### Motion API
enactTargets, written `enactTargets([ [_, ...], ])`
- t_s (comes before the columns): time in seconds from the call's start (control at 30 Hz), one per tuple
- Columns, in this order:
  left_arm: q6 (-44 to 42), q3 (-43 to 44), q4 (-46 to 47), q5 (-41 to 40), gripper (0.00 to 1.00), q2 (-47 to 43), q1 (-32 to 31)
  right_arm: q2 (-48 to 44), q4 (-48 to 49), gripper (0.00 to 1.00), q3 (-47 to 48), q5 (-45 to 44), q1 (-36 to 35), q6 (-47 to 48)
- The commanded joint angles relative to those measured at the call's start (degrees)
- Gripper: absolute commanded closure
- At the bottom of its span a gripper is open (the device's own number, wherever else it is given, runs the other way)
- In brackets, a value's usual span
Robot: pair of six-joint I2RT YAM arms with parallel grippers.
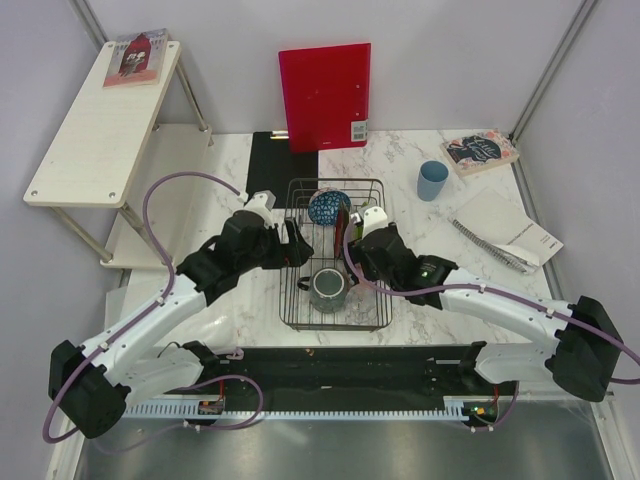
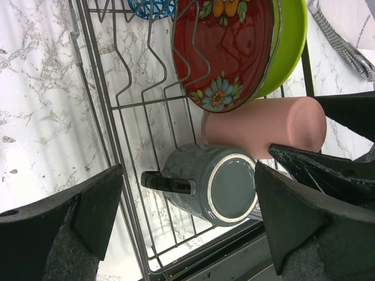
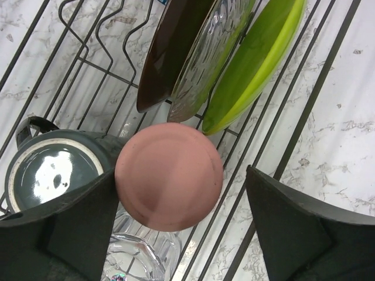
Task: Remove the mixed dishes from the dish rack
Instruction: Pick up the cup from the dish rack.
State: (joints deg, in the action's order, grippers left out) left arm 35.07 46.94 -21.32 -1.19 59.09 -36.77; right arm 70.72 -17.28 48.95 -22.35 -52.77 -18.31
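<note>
The black wire dish rack (image 1: 335, 327) stands mid-table. In it are a blue patterned bowl (image 1: 329, 207), a dark grey mug (image 2: 217, 184) base up, and a pink cup (image 3: 169, 175) base up. A clear glass (image 3: 137, 252) sits beside the cup. A dark red plate (image 3: 170, 52), a clear glass plate (image 3: 208, 58) and a lime-green dish (image 3: 258, 58) stand on edge. My right gripper (image 3: 181, 216) is open around the pink cup, the left finger near it, the right one apart. My left gripper (image 2: 187, 216) hangs open over the rack's left edge. A light blue cup (image 1: 432, 180) stands on the table, right of the rack.
A red folder (image 1: 324, 95) leans on the back wall above a black mat (image 1: 272, 165). A book (image 1: 480, 150) and a spiral notebook (image 1: 505, 230) lie at the right. A white shelf (image 1: 100, 120) stands at the far left.
</note>
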Motion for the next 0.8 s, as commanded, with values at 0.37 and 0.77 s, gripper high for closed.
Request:
enactTargets([
  [0.37,-0.7,-1.5,-0.1,-1.2,0.01,-3.3,-0.1,-4.9,0.8,0.45,4.1,3.4,-0.6,-1.6],
  [0.77,0.3,0.3,-0.4,-2.6,0.02,-5.0,-0.1,-19.8,-3.5,0.65,14.4,6.4,-1.0,-5.4],
])
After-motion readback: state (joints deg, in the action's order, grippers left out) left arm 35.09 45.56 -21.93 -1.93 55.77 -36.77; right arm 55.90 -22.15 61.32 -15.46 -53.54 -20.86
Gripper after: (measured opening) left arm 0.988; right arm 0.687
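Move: The pink cup lies mostly between the right hand's open fingers, its middle about 2 cm ahead, 1 cm left and 2 cm below. The grey mug stands roughly 6 cm left and 4 cm nearer the base; the clear glass is about 6 cm straight back and lower. The red plate is some 8 cm ahead and 3 cm left. From the left hand, the cup is about 12 cm right, 4 cm back and 7 cm lower. The pink cup's base end is pinched between the right hand's fingers, which close about a quarter of their range while the hand stays almost in place. Still gripping it, the hand then lifts slowly at first and fast later, some 16 cm up and about 3 cm back towards its base, the wrist turning roughly 25 degrees so the fingers point more level and farther left. ##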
